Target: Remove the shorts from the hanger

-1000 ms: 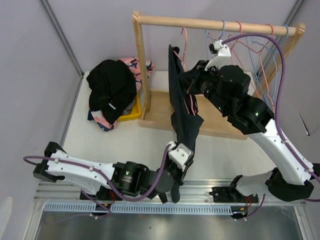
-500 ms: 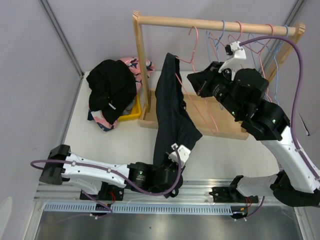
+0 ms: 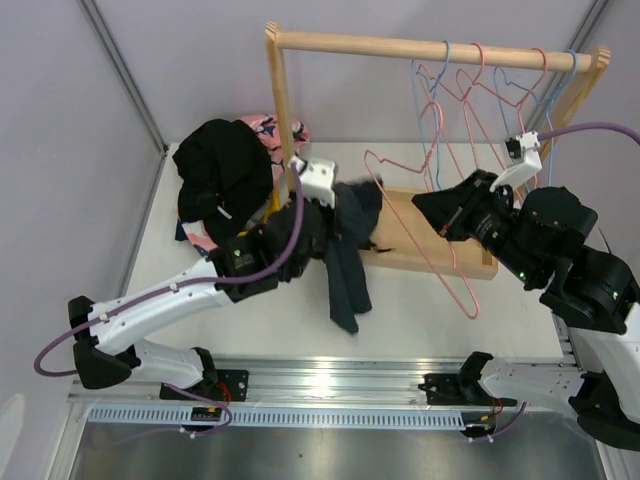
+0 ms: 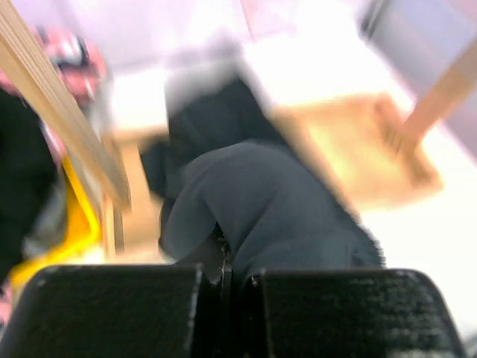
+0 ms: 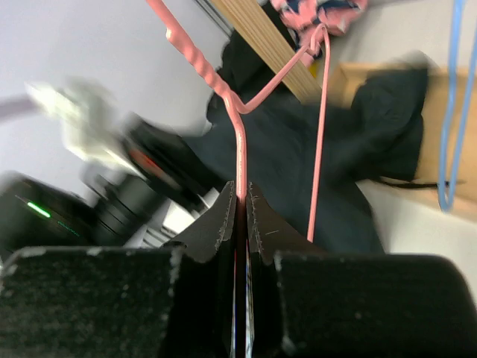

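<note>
The dark charcoal top hangs bunched from my left gripper, which is shut on its fabric beside the rack's left post. It trails down onto the table, free of any hanger. In the left wrist view the top fills the middle, pinched at the left gripper. My right gripper is shut on the bare pink hanger, held over the rack base to the right of the top. In the right wrist view the right gripper clamps the hanger's wire.
A wooden rack, rail over base, stands at the back, with several empty pink and blue hangers at its right end. A pile of black and pink shorts lies over a yellow bin at the left.
The top has come off the pink hanger. My left gripper carried it from the near edge up towards the rack's left post, while my right gripper swung the hanger to the right.
</note>
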Motion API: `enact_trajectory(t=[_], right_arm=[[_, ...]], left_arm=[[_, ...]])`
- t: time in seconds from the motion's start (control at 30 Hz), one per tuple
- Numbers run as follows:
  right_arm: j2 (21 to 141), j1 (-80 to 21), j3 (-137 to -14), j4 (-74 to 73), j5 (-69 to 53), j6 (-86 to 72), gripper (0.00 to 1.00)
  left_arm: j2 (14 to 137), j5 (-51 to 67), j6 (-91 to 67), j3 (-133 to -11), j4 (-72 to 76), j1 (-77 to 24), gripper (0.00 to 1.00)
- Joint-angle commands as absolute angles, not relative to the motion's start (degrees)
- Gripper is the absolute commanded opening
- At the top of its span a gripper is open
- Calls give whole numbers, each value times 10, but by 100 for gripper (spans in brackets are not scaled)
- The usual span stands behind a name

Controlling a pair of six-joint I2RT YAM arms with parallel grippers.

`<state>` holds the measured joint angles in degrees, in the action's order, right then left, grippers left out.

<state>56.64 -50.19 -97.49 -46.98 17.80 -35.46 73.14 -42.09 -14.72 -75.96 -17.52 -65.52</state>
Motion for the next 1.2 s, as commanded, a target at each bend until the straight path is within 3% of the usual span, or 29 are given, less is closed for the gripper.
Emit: enact_trajectory(t=[0.0, 0.13, 0.33, 0.53, 0.87, 1.17], right_arm=[[546, -506, -972, -489, 191, -385, 0], [580, -506, -1046, -502, 217, -341, 0], [698, -501, -1178, -493, 277, -273, 0], [809, -432, -1288, -469, 207, -256, 0], [891, -323, -1260, -388, 117, -292, 0], [760, -323, -1021, -321, 86, -322, 0]], left_arm=[[751, -392, -98, -861, -184, -622, 0], [725, -376, -132, -813, -186, -634, 0], [598, -453, -209, -680, -227, -706, 0], [472, -470, -270, -626, -351, -721, 0], [456, -495, -262, -635, -404, -720, 0], [502, -563, -143, -779, -423, -696, 0]])
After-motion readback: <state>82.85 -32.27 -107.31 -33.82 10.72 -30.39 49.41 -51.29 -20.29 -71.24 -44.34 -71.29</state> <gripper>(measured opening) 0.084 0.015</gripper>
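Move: The yellow bin with its clothes pile lies roughly 27 cm ahead of my left hand, 26 cm to its left and 28 cm below; the rack's left upright stands about 20 cm ahead and 10 cm left, the wooden tray some 20 cm ahead, 17 cm right and 31 cm lower. From my right hand the free stretch of bar is about 24 cm ahead, 5 cm left and 14 cm up, the nearest blue hanger 24 cm ahead, 4 cm right and 5 cm up. My right hand, still pinching the emptied pink hanger, climbs about 7 cm while reaching forward to the bar, some 17 cm in all, yawing about 10 degrees clockwise, then sinks about 10 cm to set the hook over it. My left hand keeps the shorts pinched, jerks them up 5 cm, draws back and down, then swings about 12 cm left, more nearly in line with the bin, ending with a small lift. ##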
